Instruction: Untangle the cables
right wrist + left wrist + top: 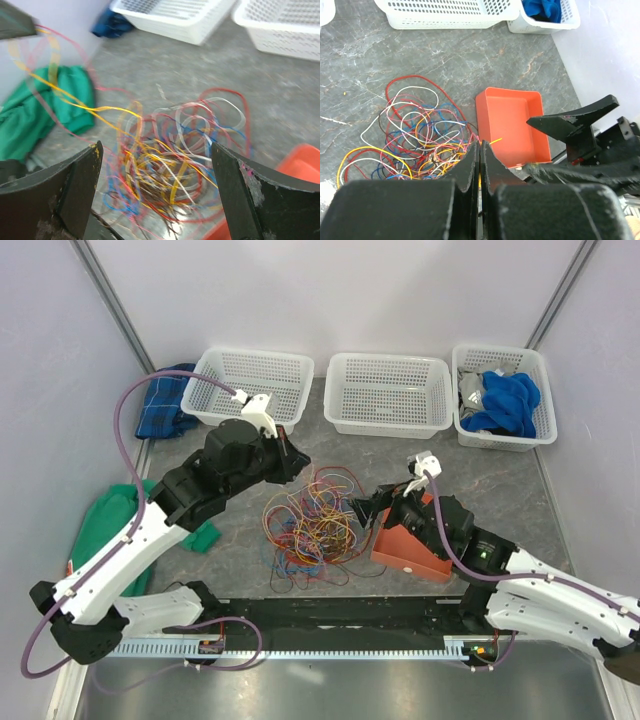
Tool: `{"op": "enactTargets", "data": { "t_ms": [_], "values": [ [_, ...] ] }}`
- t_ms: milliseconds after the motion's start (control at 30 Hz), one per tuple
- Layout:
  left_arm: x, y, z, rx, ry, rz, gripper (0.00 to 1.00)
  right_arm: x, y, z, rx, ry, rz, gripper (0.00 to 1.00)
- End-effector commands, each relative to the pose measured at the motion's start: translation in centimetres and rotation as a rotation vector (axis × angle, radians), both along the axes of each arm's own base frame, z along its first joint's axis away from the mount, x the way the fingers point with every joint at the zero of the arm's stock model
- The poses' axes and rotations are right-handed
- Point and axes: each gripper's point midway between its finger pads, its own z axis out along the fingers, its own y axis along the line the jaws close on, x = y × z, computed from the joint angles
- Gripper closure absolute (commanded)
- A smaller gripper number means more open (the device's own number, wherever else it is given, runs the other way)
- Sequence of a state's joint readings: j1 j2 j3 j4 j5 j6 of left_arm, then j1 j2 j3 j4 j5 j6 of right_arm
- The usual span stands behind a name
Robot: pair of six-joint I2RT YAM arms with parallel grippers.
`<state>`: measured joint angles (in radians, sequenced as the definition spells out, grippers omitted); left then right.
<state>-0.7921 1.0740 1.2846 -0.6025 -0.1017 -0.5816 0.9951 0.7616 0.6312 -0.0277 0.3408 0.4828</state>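
The cables [310,525] lie as a tangle of red, yellow, blue, white and pink wires on the grey tabletop between the two arms. My left gripper [298,462] hangs over the tangle's far edge. In the left wrist view its jaws [480,146] are pressed together with a yellow wire end poking out past them. The right wrist view shows yellow and pink strands [75,102] stretched up from the cables [170,160] toward that gripper. My right gripper [365,512] stands open just right of the pile, its fingers [156,150] spread wide above the tangle and holding nothing.
An orange tray [405,545] sits right of the cables, under my right arm. Three white baskets [388,390] line the back; the right one holds blue cloth [505,400]. A green cloth [110,515] and a blue plaid cloth [160,405] lie at the left.
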Motion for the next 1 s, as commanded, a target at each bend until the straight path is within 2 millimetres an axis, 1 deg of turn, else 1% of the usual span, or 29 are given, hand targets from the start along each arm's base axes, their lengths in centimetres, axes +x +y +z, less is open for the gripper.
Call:
{"op": "enactTargets", "data": {
  "t_ms": [0, 33, 67, 133, 167, 200, 233, 267, 300, 333, 433, 500, 533, 600, 633, 700, 733, 800, 833, 900, 933, 967],
  "values": [
    [0.2, -0.4, 0.5, 0.045, -0.024, -0.040, 0.98, -0.6, 3.7, 4.3, 0.117, -0.108, 0.153, 0.04],
    [0.2, -0.5, 0.5, 0.043, -0.022, -0.046, 0.98, -0.6, 4.2, 4.4, 0.120, -0.111, 0.169, 0.05],
    [0.2, -0.5, 0.3, 0.046, -0.020, -0.048, 0.98, -0.2, 4.9, 3.6, 0.106, -0.097, 0.174, 0.05],
    [0.1, -0.6, 0.3, 0.045, -0.019, -0.052, 0.98, -0.1, 5.9, 3.6, 0.112, -0.102, 0.198, 0.07],
    [0.1, -0.6, 0.3, 0.046, -0.020, -0.053, 0.98, 0.2, 6.6, 2.7, 0.092, -0.087, 0.206, 0.10],
    [0.1, -0.5, 0.5, 0.045, -0.023, -0.050, 0.98, 0.2, 7.1, 2.8, 0.097, -0.088, 0.220, 0.11],
    [0.0, -0.4, 0.5, 0.046, -0.026, -0.051, 0.98, 0.1, 7.6, 2.3, 0.092, -0.081, 0.238, 0.13],
    [0.0, -0.4, 0.7, 0.046, -0.028, -0.050, 0.98, 0.3, 8.0, 1.1, 0.072, -0.062, 0.243, 0.16],
    [0.0, -0.3, 0.9, 0.043, -0.032, -0.048, 0.98, 0.4, 8.2, 0.8, 0.070, -0.059, 0.244, 0.18],
    [-0.1, -0.2, 0.8, 0.048, -0.030, -0.048, 0.98, 0.5, 8.6, -0.3, 0.054, -0.043, 0.249, 0.19],
    [-0.1, -0.1, 1.0, 0.051, -0.033, -0.046, 0.98, 0.8, 8.7, -2.4, 0.042, -0.027, 0.236, 0.25],
    [-0.2, -0.1, 0.9, 0.052, -0.030, -0.049, 0.98, 0.9, 8.8, -3.0, 0.054, -0.025, 0.232, 0.28],
    [-0.2, 0.0, 0.9, 0.052, -0.030, -0.049, 0.98, 1.1, 8.9, -3.4, 0.051, -0.021, 0.227, 0.31],
    [-0.2, 0.0, 0.8, 0.055, -0.025, -0.048, 0.98, 1.5, 9.0, -3.4, 0.067, -0.029, 0.208, 0.34],
    [-0.3, 0.0, 0.8, 0.053, -0.024, -0.046, 0.98, 1.7, 9.0, -3.5, 0.071, -0.032, 0.199, 0.39],
    [-0.3, 0.1, 0.8, 0.050, -0.023, -0.045, 0.98, 1.9, 9.0, -3.1, 0.110, -0.062, 0.191, 0.44],
    [-0.3, 0.1, 0.6, 0.050, -0.020, -0.042, 0.98, 2.0, 9.1, -3.2, 0.116, -0.065, 0.187, 0.50],
    [-0.4, 0.2, 0.6, 0.047, -0.017, -0.040, 0.98, 2.1, 9.1, -2.8, 0.136, -0.078, 0.180, 0.58],
    [-0.4, 0.2, 0.4, 0.047, -0.015, -0.038, 0.98, 2.2, 9.1, -2.8, 0.138, -0.080, 0.179, 0.69],
    [-0.5, 0.4, 0.3, 0.048, -0.014, -0.035, 0.98, 2.4, 8.8, -2.4, 0.149, -0.088, 0.157, 0.81],
    [-0.5, 0.4, -0.1, 0.052, -0.008, -0.030, 0.98, 2.3, 8.4, -1.4, 0.169, -0.107, 0.152, 0.94],
    [-0.5, 0.6, -0.1, 0.053, -0.008, -0.025, 0.98, 2.2, 7.9, -1.1, 0.178, -0.115, 0.142, 1.00]
  ]
}}
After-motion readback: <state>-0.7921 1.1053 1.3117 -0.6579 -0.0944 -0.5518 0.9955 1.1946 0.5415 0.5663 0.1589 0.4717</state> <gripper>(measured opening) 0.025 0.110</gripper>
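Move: The yellow cable hanging from the left gripper is the right hand's target: about 8 cm to its left, 2 cm ahead and 5 cm below. The pile of cables lies roughly 12 cm to the right hand's left, level with it and 20 cm down; the red box is some 17 cm to its right at like depth, also level. From the left hand, that stretch of yellow cable is about 8 cm right, 6 cm back and 12 cm down. Right hand sweeps left some 9 cm, dips about 5 cm and pinches the yellow cable; left keeps its hold. ##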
